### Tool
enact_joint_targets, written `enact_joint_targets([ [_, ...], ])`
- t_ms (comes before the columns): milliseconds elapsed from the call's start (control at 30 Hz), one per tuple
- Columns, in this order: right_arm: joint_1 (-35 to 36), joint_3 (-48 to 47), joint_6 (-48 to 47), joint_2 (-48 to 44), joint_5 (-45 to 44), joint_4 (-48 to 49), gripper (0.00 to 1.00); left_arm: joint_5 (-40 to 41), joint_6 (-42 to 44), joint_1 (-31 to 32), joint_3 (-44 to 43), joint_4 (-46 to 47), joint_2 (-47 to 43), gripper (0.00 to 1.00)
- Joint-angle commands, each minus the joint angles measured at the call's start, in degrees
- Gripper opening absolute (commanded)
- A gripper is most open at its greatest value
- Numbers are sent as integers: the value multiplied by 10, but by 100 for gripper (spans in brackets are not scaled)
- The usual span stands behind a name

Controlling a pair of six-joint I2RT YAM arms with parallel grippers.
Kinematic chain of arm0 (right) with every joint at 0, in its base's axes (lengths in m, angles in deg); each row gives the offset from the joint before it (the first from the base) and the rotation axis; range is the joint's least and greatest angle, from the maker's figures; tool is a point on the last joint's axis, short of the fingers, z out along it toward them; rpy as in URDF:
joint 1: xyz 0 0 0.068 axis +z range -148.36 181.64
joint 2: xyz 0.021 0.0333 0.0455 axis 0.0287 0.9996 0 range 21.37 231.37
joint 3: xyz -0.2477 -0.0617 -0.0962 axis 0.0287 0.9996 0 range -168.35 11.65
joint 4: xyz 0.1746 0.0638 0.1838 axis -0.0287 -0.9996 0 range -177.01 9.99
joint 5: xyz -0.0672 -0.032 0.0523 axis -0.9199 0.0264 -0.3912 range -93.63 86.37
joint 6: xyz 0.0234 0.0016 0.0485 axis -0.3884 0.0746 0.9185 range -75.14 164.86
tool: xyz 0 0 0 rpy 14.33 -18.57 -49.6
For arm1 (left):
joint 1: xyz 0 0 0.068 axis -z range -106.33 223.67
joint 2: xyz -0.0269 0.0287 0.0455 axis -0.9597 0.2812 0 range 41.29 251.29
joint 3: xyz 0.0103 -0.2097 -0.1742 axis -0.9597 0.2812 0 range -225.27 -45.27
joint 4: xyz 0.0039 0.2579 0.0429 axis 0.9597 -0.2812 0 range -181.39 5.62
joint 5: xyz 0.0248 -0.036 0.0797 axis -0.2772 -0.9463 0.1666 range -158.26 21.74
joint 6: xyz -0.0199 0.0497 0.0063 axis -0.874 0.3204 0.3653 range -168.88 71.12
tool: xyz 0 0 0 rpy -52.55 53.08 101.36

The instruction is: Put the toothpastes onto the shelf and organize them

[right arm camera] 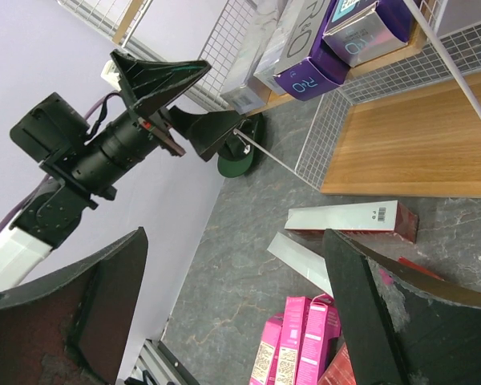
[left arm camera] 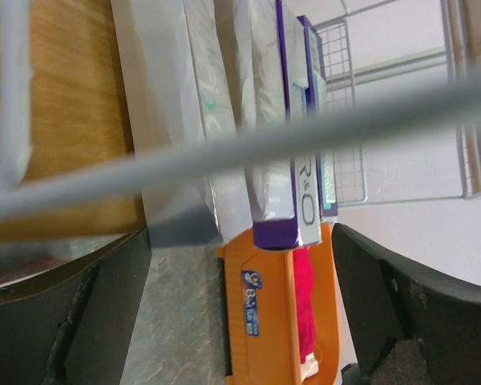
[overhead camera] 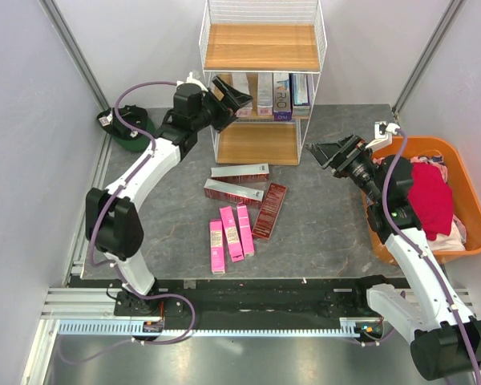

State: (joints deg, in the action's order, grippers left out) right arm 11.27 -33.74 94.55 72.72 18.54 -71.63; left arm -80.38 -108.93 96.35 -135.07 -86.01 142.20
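The shelf stands at the back, a white wire rack with wooden boards. Several silver, blue and purple toothpastes lie on its middle board. My left gripper is open at the rack's left side, level with that board, holding nothing. In the left wrist view the boxes lie just beyond a wire bar, apart from the fingers. On the table lie three dark red boxes and three pink boxes. My right gripper hangs open and empty right of the shelf.
An orange tub with red cloth stands at the right edge of the table. A dark green object sits at the far left by the wall. The shelf's bottom board is bare.
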Motion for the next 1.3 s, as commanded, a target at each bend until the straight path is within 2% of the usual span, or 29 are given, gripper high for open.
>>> enact_joint_targets([
  [0, 2, -1, -9, -1, 5, 8, 98, 5, 71, 1, 3, -58, -51, 100],
  [200, 2, -1, -14, 2, 8, 6, 98, 10, 121, 3, 30, -93, -86, 100],
  [333, 2, -3, -23, 3, 9, -4, 98, 25, 150, 4, 76, -106, -148, 100],
  [700, 2, 10, -56, 26, 16, -40, 98, 51, 226, 4, 271, -177, -299, 99],
  [900, 7, 20, -86, 57, 14, -72, 98, 84, 230, 4, 377, -219, -358, 98],
  [1100, 42, 16, -113, 113, 5, -102, 98, 94, 227, 5, 445, -225, -364, 96],
  [1267, 100, -6, -154, 161, -48, -156, 98, 89, 218, 4, 484, -216, -381, 96],
])
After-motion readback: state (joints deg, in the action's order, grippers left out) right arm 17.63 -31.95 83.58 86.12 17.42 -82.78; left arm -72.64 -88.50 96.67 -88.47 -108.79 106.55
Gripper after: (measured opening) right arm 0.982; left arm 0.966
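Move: The leftmost pink toothpaste lies about 34 cm back, 8 cm left and 29 cm below the left hand; the middle pink one is 30 cm back and 3 cm left, the slanted white-red box 18 cm back and 3 cm left. From the right hand, the flat red box is roughly 6 cm back, 10 cm left and 31 cm below; the slanted white-red box is 1 cm back and 20 cm left, the rightmost pink one 12 cm back, 17 cm left. Back, down and to the left, the already open left hand withdraws from the shelf, nearly level at first and then sinking fast, some 30 cm in all towards the pink toothpastes, its wrist rolling left side up and tipping down. The open right hand, after a short wait, sinks about 14 cm towards the flat red box with a late drift left, tipping downwards. Neither hand grips anything. ##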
